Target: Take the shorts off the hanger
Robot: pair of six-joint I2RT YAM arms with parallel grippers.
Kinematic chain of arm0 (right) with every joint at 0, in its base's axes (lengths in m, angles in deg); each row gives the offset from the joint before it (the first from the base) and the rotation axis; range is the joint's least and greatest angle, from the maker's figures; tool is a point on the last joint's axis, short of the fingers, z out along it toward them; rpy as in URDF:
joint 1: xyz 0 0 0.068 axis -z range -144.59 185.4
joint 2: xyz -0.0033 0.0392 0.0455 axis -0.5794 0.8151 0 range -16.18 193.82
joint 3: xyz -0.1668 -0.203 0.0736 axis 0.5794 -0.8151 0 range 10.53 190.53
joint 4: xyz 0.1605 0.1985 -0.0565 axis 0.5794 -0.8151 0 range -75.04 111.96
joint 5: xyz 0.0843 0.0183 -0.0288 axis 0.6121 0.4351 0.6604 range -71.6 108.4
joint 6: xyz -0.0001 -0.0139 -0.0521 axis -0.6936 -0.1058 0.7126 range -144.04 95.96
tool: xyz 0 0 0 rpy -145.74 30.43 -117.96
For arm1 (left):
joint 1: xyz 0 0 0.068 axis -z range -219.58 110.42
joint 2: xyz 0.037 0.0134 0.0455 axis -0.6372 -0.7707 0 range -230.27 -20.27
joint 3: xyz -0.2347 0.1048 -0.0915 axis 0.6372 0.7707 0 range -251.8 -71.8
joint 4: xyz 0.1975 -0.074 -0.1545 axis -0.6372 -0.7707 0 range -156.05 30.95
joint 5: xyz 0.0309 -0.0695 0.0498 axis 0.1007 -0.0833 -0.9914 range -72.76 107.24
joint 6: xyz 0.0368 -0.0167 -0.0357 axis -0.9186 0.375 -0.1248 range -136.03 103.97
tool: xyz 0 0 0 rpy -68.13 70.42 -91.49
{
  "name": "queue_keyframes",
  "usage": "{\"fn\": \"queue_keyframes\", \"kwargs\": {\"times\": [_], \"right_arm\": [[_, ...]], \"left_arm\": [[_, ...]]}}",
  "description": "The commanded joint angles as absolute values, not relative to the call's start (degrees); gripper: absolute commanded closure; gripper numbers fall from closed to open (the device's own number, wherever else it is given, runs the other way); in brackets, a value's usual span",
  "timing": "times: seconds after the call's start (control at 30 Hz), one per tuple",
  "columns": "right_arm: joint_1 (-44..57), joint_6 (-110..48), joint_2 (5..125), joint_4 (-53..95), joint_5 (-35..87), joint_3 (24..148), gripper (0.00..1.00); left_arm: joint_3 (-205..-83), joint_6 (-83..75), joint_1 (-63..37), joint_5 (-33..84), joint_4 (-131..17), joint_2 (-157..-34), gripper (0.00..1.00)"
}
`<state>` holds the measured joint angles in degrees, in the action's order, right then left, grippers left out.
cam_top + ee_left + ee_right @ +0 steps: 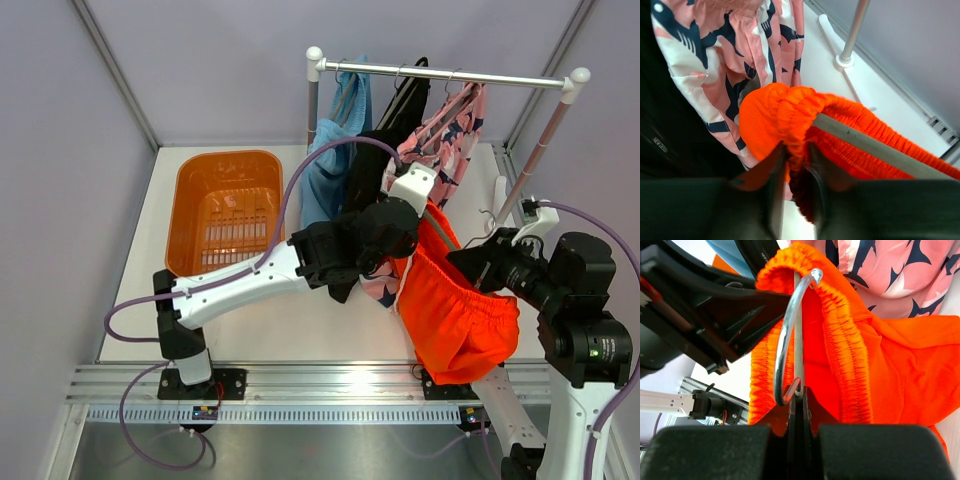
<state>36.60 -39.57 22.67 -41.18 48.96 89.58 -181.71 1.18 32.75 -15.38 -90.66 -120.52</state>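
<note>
The bright orange shorts [455,315] hang off a hanger between my two arms, in front of the rack. My left gripper [796,150] is shut on the gathered orange waistband [780,115], right beside the hanger's grey bar [865,145]. My right gripper [800,392] is shut on the hanger's metal hook [785,340], with the orange shorts [900,355] draped behind it. On the rail [450,75] hang the light blue shorts [330,165], the black shorts [385,125] and the pink patterned shorts [450,135]. The pink shorts [725,60] fill the upper left of the left wrist view.
An orange plastic basket [225,205] lies on the white table at the left. The rack's right pole [852,35] stands on its foot near the table's far right edge. Grey walls close in the table on three sides.
</note>
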Motion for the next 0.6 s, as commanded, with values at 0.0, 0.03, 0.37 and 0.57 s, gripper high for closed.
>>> {"fn": "queue_keyframes", "kwargs": {"times": [0.0, 0.03, 0.37, 0.57], "right_arm": [[36.8, -39.2, 21.9, -39.3, 50.2, 92.5, 1.0], [36.8, -39.2, 21.6, -39.3, 50.3, 92.5, 1.0], [36.8, -39.0, 19.2, -39.9, 54.7, 92.5, 1.0], [36.8, -39.2, 17.4, -39.7, 53.8, 93.8, 1.0]], "left_arm": [[-184.8, 1.4, 32.1, -19.6, -89.8, -121.2, 0.96], [-185.2, 1.5, 31.6, -19.9, -90.0, -121.6, 1.0], [-191.0, 1.6, 22.6, -18.2, -90.6, -124.9, 1.0], [-194.4, -0.6, 21.0, -14.2, -91.7, -127.8, 1.0]]}}
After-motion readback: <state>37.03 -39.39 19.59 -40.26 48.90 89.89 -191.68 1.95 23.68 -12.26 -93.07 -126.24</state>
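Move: The near-left edge of the orange shorts' waistband lies between the left fingertips, within about 1 cm of the hand point. The hanger's far end is some 2 cm ahead and 2 cm right of it; the pink shorts hang about 10 cm ahead and a little lower, the black shorts roughly 6 cm ahead and 8 cm to the left. From the right hand, that waistband edge is about 8 cm ahead and 9 cm left. Finish closing the left gripper so it pinches the orange waistband, then draw it forward about 7 cm towards the pink shorts, with a slight rise and a few degrees of counter-clockwise turn. Keep the right fingers shut on the hanger beside its hook, easing that hand back and up by roughly 1 cm each way. ##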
